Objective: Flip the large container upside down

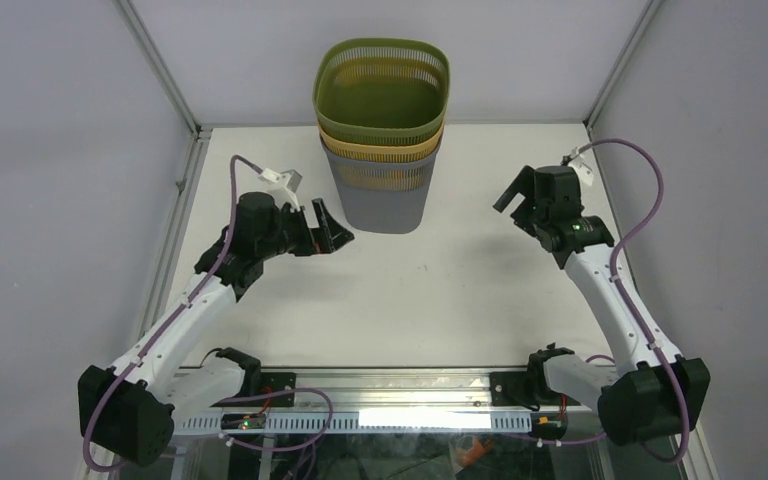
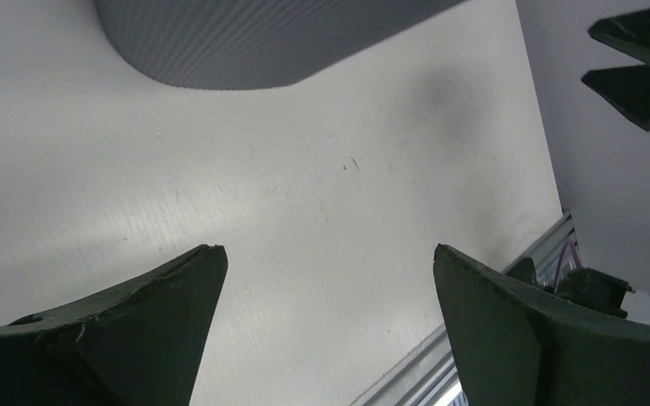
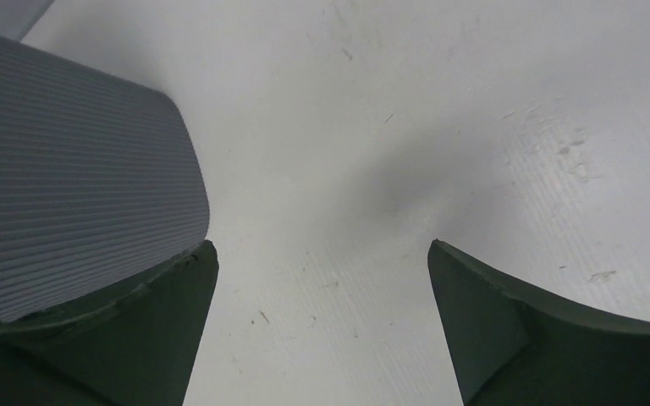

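Observation:
The large container (image 1: pixel 382 120) stands upright at the back middle of the white table (image 1: pixel 440 290). It is a stack of nested ribbed baskets: grey outside, yellow in between, green on top with its mouth facing up. My left gripper (image 1: pixel 328 226) hovers open just left of the grey base, apart from it. My right gripper (image 1: pixel 515 205) is open further off to the right. The left wrist view shows the grey base (image 2: pixel 245 42) beyond my open left gripper (image 2: pixel 330 254). In the right wrist view the grey wall (image 3: pixel 76 186) lies left of my open right gripper (image 3: pixel 322 249). Nothing is held.
Grey enclosure walls and metal corner posts (image 1: pixel 165 75) bound the table on three sides. An aluminium rail (image 1: pixel 390 385) with the arm bases runs along the near edge. My right gripper's fingers (image 2: pixel 635 72) show at the top right of the left wrist view.

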`<state>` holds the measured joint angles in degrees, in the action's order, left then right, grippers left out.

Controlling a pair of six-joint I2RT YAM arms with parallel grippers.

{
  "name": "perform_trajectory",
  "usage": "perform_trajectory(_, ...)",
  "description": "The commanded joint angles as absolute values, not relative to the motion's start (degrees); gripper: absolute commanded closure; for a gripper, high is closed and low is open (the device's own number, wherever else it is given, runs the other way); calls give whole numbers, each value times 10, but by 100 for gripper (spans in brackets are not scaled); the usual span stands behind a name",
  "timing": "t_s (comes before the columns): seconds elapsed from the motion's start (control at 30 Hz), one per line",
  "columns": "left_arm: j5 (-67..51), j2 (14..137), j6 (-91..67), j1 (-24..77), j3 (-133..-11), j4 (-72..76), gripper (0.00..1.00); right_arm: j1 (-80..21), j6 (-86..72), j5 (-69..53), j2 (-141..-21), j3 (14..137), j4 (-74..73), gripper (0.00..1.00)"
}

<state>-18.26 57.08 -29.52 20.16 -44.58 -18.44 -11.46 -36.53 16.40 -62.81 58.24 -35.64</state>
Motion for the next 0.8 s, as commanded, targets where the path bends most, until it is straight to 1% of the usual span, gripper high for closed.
perform_trajectory(0.0, -156, 585, -276, 262, -442, -156, 1, -138, -422, 58, -641, 544, -296, 1)
perform_trajectory(0.1, -127, 619, -270, 314, -453, -156, 1, -201, -442, 63, -656, 540, -275, 1)
perform_trajectory(0.2, -112, 646, -272, 350, -466, -156, 1, -253, -451, 77, -680, 564, -281, 2)
perform_trajectory(0.3, -101, 653, -273, 361, -474, -156, 1, -270, -452, 92, -697, 596, -302, 2)
perform_trajectory(0.43, -55, 633, -254, 361, -489, -173, 1, -272, -441, 106, -690, 641, -310, 2)
perform_trajectory(0.6, 25, 609, -235, 349, -545, -226, 1, -272, -425, 135, -661, 711, -312, 4)
perform_trajectory(0.77, -21, 608, -241, 273, -631, -252, 1, -271, -394, 164, -650, 788, -294, 7)
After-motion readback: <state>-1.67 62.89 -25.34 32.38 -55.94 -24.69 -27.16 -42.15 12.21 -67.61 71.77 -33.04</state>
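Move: The large grey container stands some 25 cm ahead of the left hand and 13 cm to its right, its middle about 8 cm lower. From the right hand, it lies about 20 cm ahead, 27 cm left and 9 cm below. The yellow and green baskets are nested in its mouth, so they share that spot; from either hand, the yellow one's middle is some 3 cm below and the green one's roughly level. The right hand heads for the container's right side, sweeping about 12 cm left while dipping some 5 cm, then climbing about 13 cm with its fingers tipping upward. The left hand dips right, down and a little back, then turns up and forward, ending slightly nearer the container. Both grippers stay wide open; neither touches the stack. ##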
